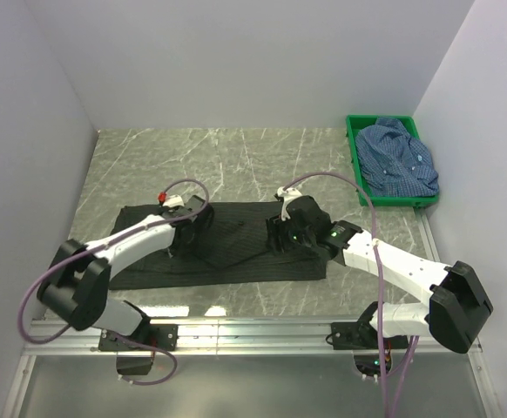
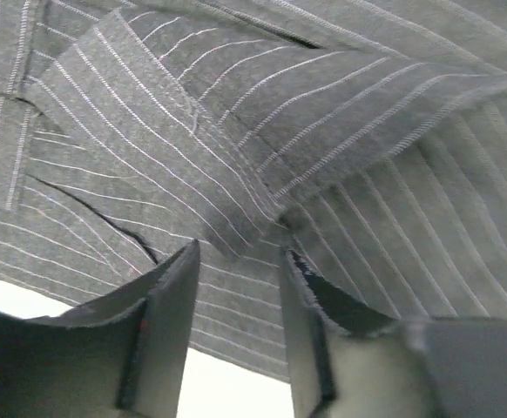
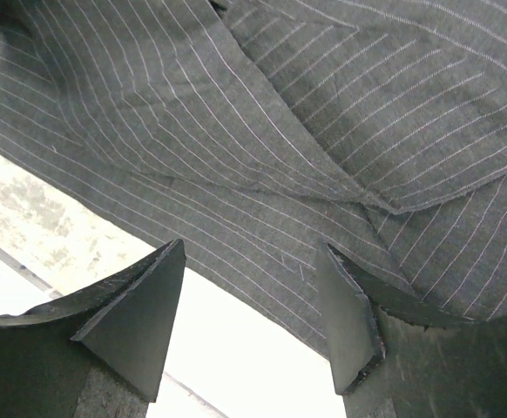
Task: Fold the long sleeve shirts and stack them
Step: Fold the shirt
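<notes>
The black shirt (image 1: 236,219) with fine pale stripes lies spread flat across the middle of the table, with folded layers over its centre. My left gripper (image 1: 190,230) sits low over its left half, and my right gripper (image 1: 279,235) over its right half. In the left wrist view the left gripper (image 2: 239,254) stands open, the striped cloth (image 2: 236,131) just beyond its tips and nothing pinched. The right gripper (image 3: 253,252) is partly open above the cloth (image 3: 236,131) near its hem. The blue checked shirt (image 1: 399,157) lies crumpled in the crate.
A green plastic crate (image 1: 356,164) stands at the back right against the wall. White walls close in the marbled table (image 1: 236,157) on three sides. A metal rail (image 1: 253,331) runs along the near edge by the arm bases.
</notes>
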Motion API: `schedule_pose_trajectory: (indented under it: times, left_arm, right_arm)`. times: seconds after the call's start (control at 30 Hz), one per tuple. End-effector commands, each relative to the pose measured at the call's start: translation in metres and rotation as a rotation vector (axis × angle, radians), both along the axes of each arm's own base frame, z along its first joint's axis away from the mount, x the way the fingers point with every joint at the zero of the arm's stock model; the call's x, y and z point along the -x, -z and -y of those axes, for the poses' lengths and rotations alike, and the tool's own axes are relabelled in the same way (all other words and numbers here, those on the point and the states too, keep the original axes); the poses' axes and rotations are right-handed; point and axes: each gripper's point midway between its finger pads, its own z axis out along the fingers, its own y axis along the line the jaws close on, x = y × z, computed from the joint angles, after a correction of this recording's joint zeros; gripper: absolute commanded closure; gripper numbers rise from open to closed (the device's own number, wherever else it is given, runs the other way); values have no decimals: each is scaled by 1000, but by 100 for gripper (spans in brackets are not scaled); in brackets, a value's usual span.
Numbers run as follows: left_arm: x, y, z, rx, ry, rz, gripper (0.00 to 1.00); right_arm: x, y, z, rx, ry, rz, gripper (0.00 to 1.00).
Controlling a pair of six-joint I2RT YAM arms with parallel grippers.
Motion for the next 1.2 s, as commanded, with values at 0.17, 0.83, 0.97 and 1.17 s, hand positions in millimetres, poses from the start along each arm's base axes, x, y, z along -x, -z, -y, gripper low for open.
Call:
schedule_pose_trajectory:
  times: [0.17,0.83,0.97,1.17]
  left_arm:
    - [-23,-9,-12,-171,-72,61,68]
    - [-19,-89,-18,-244,-36,-7,99]
    - [-7,-90,-17,-207,-23,-82,99]
    - [9,-114,-12,-144,13,-126,99]
  right_arm:
    - [-1,-2,-1,-12,5,24,31]
    - [-1,-3,-3,-16,3,30,32]
    - [0,-7,-2,-24,0,42,32]
    - [0,-7,-1,-28,0,46,32]
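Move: The bunched fold of the shirt that the left hand goes for lies right at its fingertips: about 2 cm ahead, 2 cm to the left and 1 cm below. The shirt's near edge is about 9 cm back from this hand, level with it sideways; its far edge is some 12 cm ahead and 2 cm to the right. From the right hand the same fold lies roughly 28 cm left, 2 cm ahead and 7 cm below. The left hand's open fingers close on the shirt's bunched fold and pinch it as the hand eases about 2 cm forward and left, dipping slightly and rolling its left side up some 10 degrees. Then, fingers shut, it lifts the fold about 9 cm, swinging a couple of centimetres forward on the way up and drawing back again near the top. ##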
